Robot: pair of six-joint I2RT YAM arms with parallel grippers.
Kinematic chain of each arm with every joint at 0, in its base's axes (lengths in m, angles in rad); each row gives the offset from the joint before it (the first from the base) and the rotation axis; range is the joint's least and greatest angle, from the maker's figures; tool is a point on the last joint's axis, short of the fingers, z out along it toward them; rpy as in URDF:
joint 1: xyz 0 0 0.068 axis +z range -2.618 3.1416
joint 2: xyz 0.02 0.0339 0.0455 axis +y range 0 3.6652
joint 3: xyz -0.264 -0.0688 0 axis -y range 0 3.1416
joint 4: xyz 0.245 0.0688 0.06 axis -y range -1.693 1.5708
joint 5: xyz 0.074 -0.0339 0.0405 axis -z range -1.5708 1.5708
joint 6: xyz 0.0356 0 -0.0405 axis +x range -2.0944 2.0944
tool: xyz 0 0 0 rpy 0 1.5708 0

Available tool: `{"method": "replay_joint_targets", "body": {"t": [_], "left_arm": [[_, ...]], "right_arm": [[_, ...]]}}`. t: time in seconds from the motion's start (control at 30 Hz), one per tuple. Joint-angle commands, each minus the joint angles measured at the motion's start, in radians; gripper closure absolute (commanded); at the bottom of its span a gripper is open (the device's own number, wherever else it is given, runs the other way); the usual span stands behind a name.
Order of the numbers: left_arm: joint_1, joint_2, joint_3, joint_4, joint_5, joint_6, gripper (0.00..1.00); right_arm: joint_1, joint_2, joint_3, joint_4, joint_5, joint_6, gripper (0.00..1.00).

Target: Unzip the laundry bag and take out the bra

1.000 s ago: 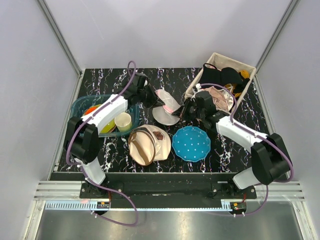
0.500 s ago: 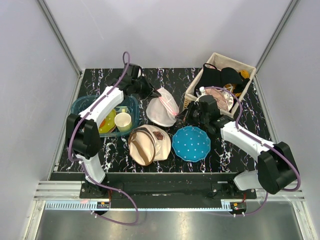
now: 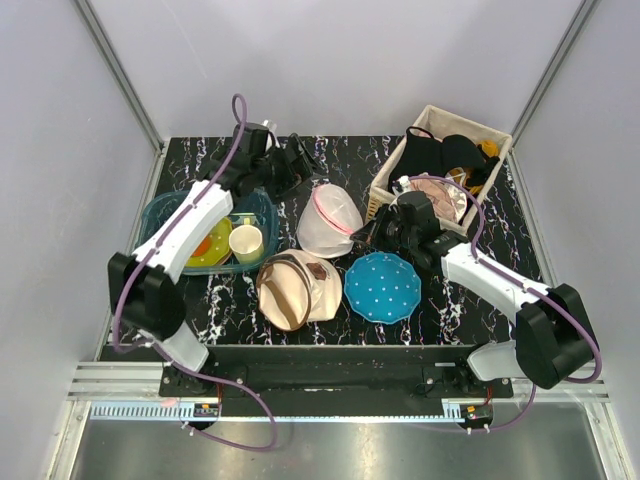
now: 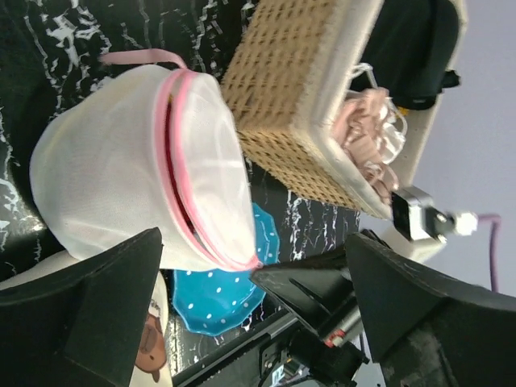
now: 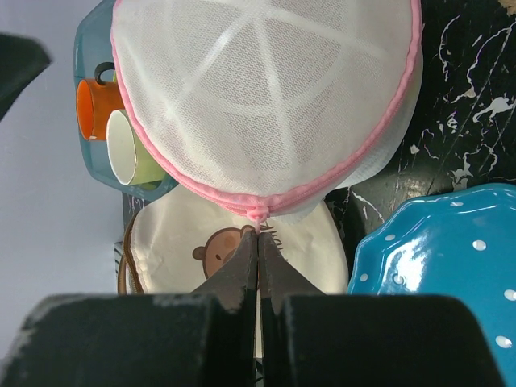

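Note:
The laundry bag [image 3: 328,220], a white mesh dome with a pink rim, rests mid-table, tilted on its side. In the left wrist view a dark slit shows between the pink zip bands of the bag [image 4: 113,185]. My right gripper [image 3: 366,232] is shut on the pink zipper pull [image 5: 259,216] at the bag's near rim [image 5: 266,105]; its jaws [image 5: 259,235] are pressed together. My left gripper [image 3: 300,160] hangs open just behind the bag, holding nothing and apart from it [image 4: 254,242]. The bra is hidden.
A beige canvas bag [image 3: 298,290] with a bear print lies at the front, with a blue dotted plate [image 3: 383,287] to its right. A blue bin [image 3: 165,205] with cups stands at the left. A wicker basket [image 3: 440,118] of clothes stands at the back right.
My left gripper has opened, let go of the bag's far edge and drawn back. The stretched bag has slumped into a dome. The right gripper stays shut on the pull.

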Motion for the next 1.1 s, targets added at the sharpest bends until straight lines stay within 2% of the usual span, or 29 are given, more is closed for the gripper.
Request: {"method": "replay_joint_targets", "body": {"t": [0.0, 0.23, 0.5, 0.6, 0.63, 0.67, 0.7, 0.73, 1.07], "left_arm": [[-0.099, -0.13, -0.078, 0.016, -0.081, -0.011, 0.01], [-0.156, -0.151, -0.213, 0.111, -0.098, -0.131, 0.01], [-0.16, -0.059, -0.191, 0.12, -0.118, -0.171, 0.02], [-0.16, -0.02, -0.171, 0.127, -0.132, -0.171, 0.16], [-0.16, -0.009, -0.149, 0.125, -0.131, -0.159, 0.44], [-0.16, 0.005, -0.133, 0.114, -0.128, -0.152, 0.64], [-0.159, 0.023, -0.116, 0.101, -0.123, -0.146, 0.88], [-0.156, 0.031, -0.083, 0.087, -0.121, -0.128, 1.0], [-0.035, 0.011, -0.03, 0.061, -0.08, -0.076, 1.0]], "right_arm": [[0.011, -0.024, 0.044, 0.022, -0.027, 0.009, 1.0], [0.013, -0.024, 0.052, 0.022, -0.025, 0.009, 1.0], [0.011, -0.035, 0.044, 0.015, -0.025, 0.006, 1.0], [0.011, -0.034, 0.036, 0.013, -0.027, 0.006, 1.0], [0.013, -0.035, 0.035, 0.015, -0.027, 0.004, 1.0], [0.013, -0.034, 0.032, 0.018, -0.028, 0.006, 1.0], [0.013, -0.031, 0.026, 0.018, -0.028, 0.003, 1.0], [0.013, -0.031, 0.022, 0.018, -0.025, 0.0, 1.0], [0.013, -0.063, -0.097, -0.03, 0.042, -0.058, 1.0]]}}
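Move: The spot on the laundry bag's pink zip edge that my open left hand wants lies about 5 cm back, 4 cm right and 7 cm below. From that hand the bear bag is some 16 cm back, 3 cm left; the blue plate 14 cm back, 16 cm right; both are nearly 20 cm lower. The basket is 8 cm ahead, 30 cm right. From my right hand, already pinching the zip's near end, the spot is 5 cm ahead, 7 cm left, slightly above. With my right hand staying put, still pinching the near end of the zip, I swing my open left hand back about 7 cm and 4 cm right, rising briefly, then sink some 9 cm onto the bag, tipping it down slightly. I shut the fingers on the pink zip edge, then draw the pinched edge forward and a little up, 2–3 cm. ##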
